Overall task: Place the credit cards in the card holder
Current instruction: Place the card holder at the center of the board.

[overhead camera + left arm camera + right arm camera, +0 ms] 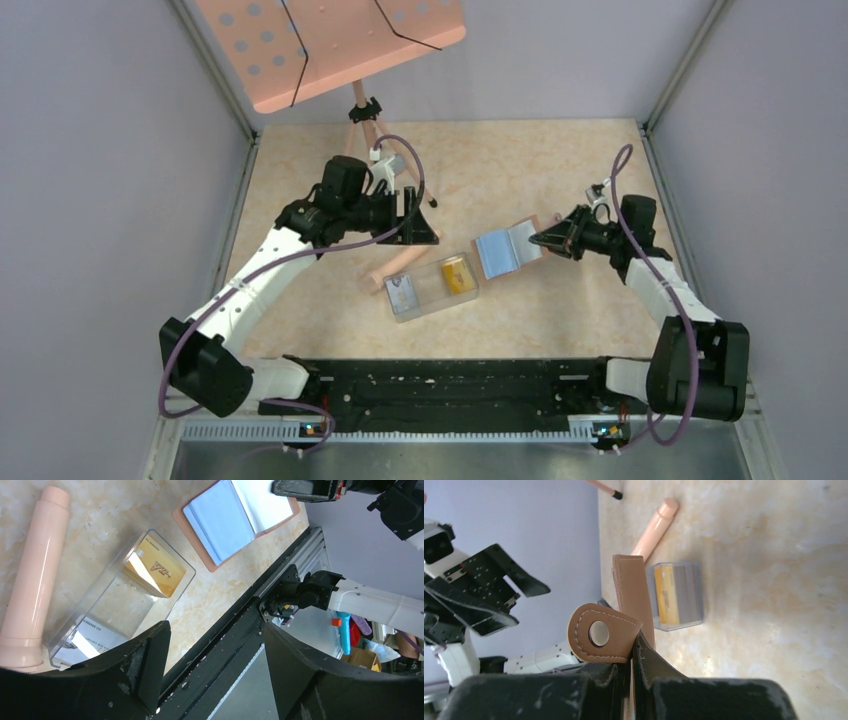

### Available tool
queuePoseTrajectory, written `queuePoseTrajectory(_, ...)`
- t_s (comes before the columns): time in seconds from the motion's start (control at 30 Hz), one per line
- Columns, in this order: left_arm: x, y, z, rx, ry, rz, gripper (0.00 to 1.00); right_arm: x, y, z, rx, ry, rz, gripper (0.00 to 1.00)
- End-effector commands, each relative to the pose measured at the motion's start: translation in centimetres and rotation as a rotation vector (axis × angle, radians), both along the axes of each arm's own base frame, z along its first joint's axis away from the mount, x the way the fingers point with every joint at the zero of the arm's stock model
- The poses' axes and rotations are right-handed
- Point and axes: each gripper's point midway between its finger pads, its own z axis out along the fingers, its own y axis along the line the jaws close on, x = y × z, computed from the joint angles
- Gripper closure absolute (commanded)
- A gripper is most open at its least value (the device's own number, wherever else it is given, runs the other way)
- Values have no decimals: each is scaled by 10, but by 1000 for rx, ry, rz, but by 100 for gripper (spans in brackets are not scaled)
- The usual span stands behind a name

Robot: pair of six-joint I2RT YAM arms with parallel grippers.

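Note:
An open brown card holder [505, 250] with pale blue pages is held up over the table's middle right. My right gripper [545, 239] is shut on its snap flap [599, 632], and the cover [634, 595] stands on edge in the right wrist view. Just left of the holder is a clear plastic box [432, 287] with a yellow credit card [458, 275] and a pale card [400, 293] inside. My left gripper [415, 222] hangs open and holds nothing, behind and left of the box. In the left wrist view the left gripper [215, 645] frames the box [120, 595], the yellow card [155, 572] and the holder [235, 515].
A pink cylinder [385, 272] lies on the table against the box's left end. A tripod [365, 112] carrying a pink perforated board [330, 45] stands at the back. A black rail [440, 385] runs along the near edge between the arm bases.

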Motion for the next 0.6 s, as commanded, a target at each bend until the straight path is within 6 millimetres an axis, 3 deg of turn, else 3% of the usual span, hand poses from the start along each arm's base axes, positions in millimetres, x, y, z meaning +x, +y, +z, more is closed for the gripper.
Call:
queuePoseTrajectory(0.0, 7, -7, 17, -53, -39, 2, 27, 8, -19, -8, -46, -34, -101, 100)
queuePoseTrajectory(0.27, 6, -10, 18, -79, -26, 5, 27, 18, -30, -61, -61, 32, -192, 100)
queuePoseTrajectory(0.57, 2, -14, 15, -115, -18, -13, 28, 14, -42, -123, -187, 150, -206, 100)
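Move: My right hand already holds the open card holder by its flap. The bare patch of board it is going to lies about 16 cm below that hand, some 2 cm to its left and 2 cm back. The clear card box stands some 17 cm to its left and 2 cm back, and the peach tube about 22 cm left and 3 cm ahead, both on the board. From my left hand, the patch is about 15 cm to the right, 2 cm back and 23 cm below. I lower the card holder towards the bare board to the right of the clear box, sinking about 11 cm with my right hand and picking up speed after the start. As I go I ease some 3 cm to the right, turn the hand about 10 degrees clockwise and tip the fingers further down, keeping the flap pinched. ##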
